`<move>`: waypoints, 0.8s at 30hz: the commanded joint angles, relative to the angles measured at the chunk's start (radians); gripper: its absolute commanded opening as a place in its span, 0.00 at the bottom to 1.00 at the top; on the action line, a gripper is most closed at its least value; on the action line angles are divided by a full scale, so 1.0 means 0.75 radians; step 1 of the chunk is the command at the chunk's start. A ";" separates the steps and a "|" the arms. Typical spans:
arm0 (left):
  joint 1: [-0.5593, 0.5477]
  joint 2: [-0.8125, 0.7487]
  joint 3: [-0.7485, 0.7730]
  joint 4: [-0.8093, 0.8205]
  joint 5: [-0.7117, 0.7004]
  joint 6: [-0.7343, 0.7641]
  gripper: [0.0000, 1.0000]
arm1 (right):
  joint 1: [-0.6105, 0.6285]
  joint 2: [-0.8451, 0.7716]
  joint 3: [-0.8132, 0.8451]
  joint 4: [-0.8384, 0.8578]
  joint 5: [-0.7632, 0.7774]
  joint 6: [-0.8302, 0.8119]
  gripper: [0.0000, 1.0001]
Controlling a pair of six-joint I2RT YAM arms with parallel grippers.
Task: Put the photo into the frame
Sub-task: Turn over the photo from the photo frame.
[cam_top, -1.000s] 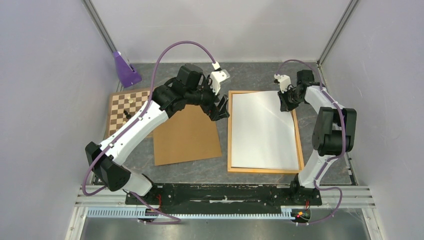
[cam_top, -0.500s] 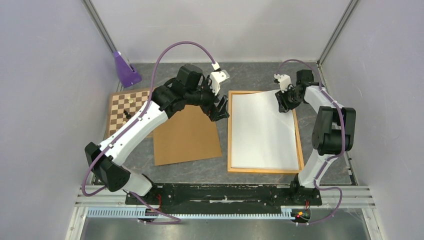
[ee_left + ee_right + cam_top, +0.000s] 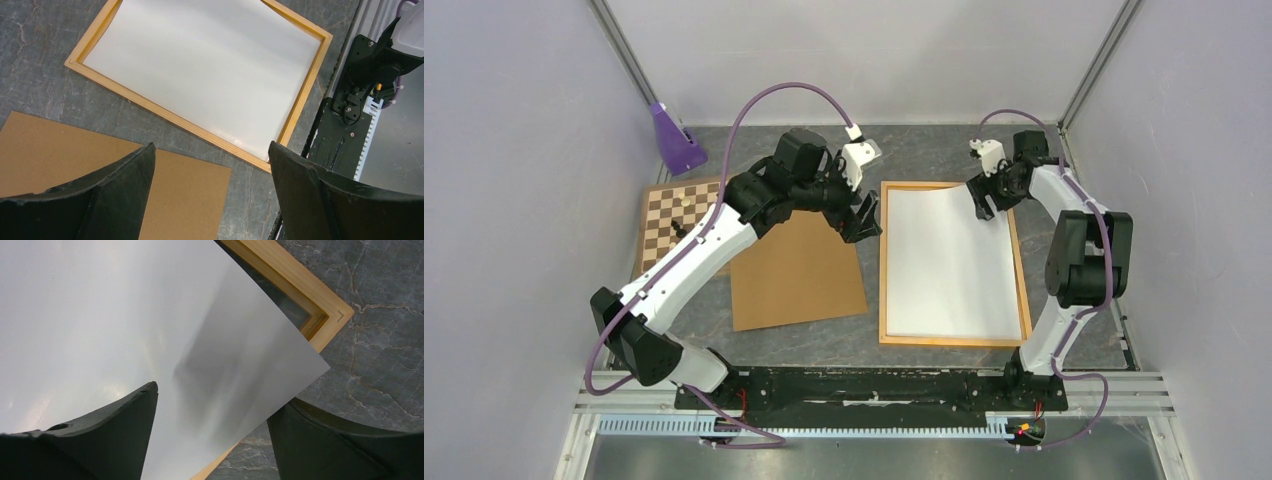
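Note:
The photo (image 3: 944, 260) lies white side up inside the light orange wooden frame (image 3: 883, 300) on the right half of the table. My right gripper (image 3: 982, 205) is open at the photo's far right corner. In the right wrist view that corner of the photo (image 3: 125, 315) hangs a little above the frame (image 3: 295, 285), between the parted fingers of the right gripper (image 3: 215, 400); nothing grips it. My left gripper (image 3: 864, 215) hovers open and empty just left of the frame's far left corner. Its wrist view shows the left gripper (image 3: 211, 150), photo (image 3: 200, 65) and frame (image 3: 150, 107).
A plain brown backing board (image 3: 794, 270) lies left of the frame, also under my left gripper (image 3: 50, 150). A brown-and-white chessboard (image 3: 669, 220) with a few pieces sits at the far left. A purple object (image 3: 674, 140) stands in the back left corner.
My right gripper has opened and let go of the photo's far right corner, then drawn slightly back. The left arm has stayed put.

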 commanded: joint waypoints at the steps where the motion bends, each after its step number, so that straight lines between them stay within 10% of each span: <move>1: -0.006 -0.048 -0.008 0.041 -0.019 0.062 0.90 | 0.018 0.028 0.061 0.015 0.034 0.006 0.81; 24: -0.006 -0.089 -0.058 0.133 -0.264 0.045 0.90 | 0.053 -0.095 0.049 0.074 0.140 0.028 0.98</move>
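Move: The photo, white side up in the frame, has its far right corner still raised over the right hand's outer fingertip. Its middle lies about 13 cm back and 12 cm left of that hand, some 5 cm lower; the frame's far right corner is roughly 8 cm ahead and 4 cm right, and the brown board about 49 cm left and 13 cm back. From the left hand the photo lies some 21 cm right, 3 cm ahead and 27 cm below. The right hand spreads its already parting fingers from about three-quarters to fully open and eases roughly 1.5 cm forward towards the frame's far right corner, dipping slightly before rising about 1 cm with a small roll of some 5 degrees, so that the outer fingertip comes out from under the photo's right edge. The left hand, open and empty high up beside the frame, drifts some 2.5 cm forward and a little left while turning slightly counter-clockwise. ##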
